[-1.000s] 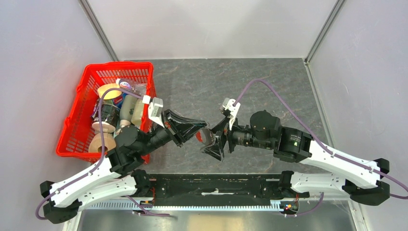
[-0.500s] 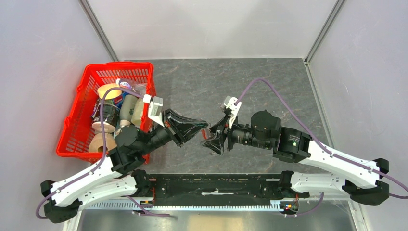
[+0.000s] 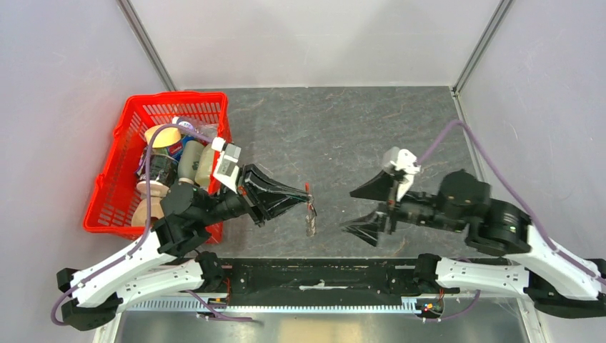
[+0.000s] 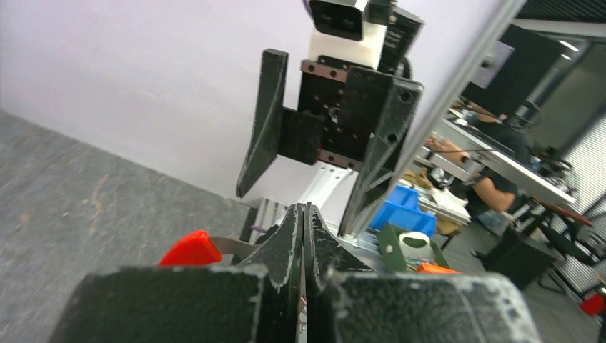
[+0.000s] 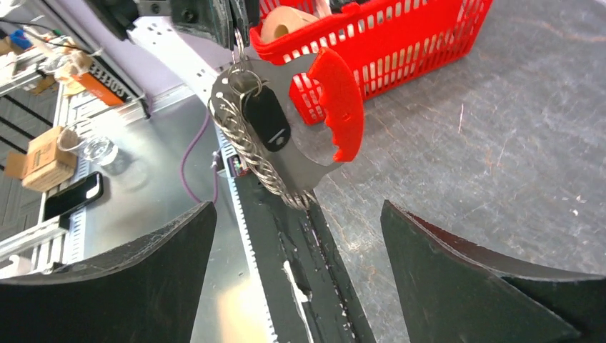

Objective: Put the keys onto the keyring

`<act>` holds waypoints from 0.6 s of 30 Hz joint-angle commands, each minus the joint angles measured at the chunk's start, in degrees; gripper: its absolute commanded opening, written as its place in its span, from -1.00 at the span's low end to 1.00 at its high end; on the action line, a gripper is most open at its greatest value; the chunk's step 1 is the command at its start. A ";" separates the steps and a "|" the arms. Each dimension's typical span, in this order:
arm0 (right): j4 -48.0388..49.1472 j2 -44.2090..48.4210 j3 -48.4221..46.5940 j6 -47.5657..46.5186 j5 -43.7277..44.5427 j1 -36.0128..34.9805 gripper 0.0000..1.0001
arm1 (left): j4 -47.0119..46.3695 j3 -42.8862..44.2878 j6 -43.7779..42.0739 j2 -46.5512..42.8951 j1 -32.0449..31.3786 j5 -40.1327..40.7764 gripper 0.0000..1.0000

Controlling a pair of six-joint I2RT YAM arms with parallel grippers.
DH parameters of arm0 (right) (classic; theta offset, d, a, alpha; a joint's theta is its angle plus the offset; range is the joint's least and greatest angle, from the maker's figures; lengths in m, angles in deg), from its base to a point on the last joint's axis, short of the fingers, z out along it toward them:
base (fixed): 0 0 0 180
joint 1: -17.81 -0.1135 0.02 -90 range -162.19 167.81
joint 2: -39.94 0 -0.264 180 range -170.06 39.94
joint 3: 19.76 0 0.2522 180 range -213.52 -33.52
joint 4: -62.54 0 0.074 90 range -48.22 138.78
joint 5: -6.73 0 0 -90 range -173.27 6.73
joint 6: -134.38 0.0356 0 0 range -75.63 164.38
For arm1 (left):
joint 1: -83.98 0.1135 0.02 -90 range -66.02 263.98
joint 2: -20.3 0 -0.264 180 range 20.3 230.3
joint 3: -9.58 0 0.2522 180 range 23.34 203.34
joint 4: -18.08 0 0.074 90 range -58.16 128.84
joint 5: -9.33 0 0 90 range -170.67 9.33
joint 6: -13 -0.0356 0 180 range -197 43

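My left gripper [image 3: 305, 194] is shut on the top of the keyring [image 3: 310, 216], which hangs below its tips over the table. In the right wrist view the keyring [image 5: 300, 153] is a grey metal loop edged with small rings, with a red curved strip [image 5: 341, 107]. The keys show as a small black fob [image 5: 266, 118] hanging against the loop from a ring near its top. My right gripper [image 3: 348, 211] is open and empty, a short way right of the keyring. From the left wrist view only the red strip [image 4: 189, 250] and a sliver of the grey loop show beside the shut left gripper [image 4: 304, 209].
A red basket [image 3: 107, 193] of tape rolls and bottles stands at the left, also behind the keyring [image 5: 421, 36]. A black and metal rail [image 3: 321, 275] runs along the near edge. Enclosure walls stand at the left, back and right.
My right gripper has drawn back to the right, away from the left one, with its jaws open. The keyring now hangs free from the left gripper alone.
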 commanded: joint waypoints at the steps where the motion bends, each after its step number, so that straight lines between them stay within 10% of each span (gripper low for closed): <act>1: -7.66 1.02 -5.90 -4.30 -4.96 -0.32 0.87 | -1.54 5.15 1.62 1.18 0.01 -11.45 -0.96; 18: -8.07 -6.46 -11.43 -11.15 -21.73 -0.33 0.89 | -13.38 4.66 11.20 2.47 0.02 -28.50 -0.96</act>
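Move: The left gripper already pinches the keyring; the comb with the red handle hangs from it, its middle about 2 cm back and 6 cm below that hand, 1 cm to its right, with the black fob about 2 cm back, 1 cm right and 5 cm below. From the open right hand, the comb's middle is some 8 cm left, about level in forward reach and height; the black fob is about 7 cm left and 1 cm back, level in height. Bring the left gripper about 7 cm straight back towards the base, rising some 2 cm and swinging it about 25 degrees clockwise, fingers still shut on the keyring. Meanwhile draw the empty, wide-open right gripper back about 5 cm beside the hanging comb, dipping right and up by 2 to 3 cm before returning left and down, and turn it some 20 degrees counter-clockwise, without gripping anything. ##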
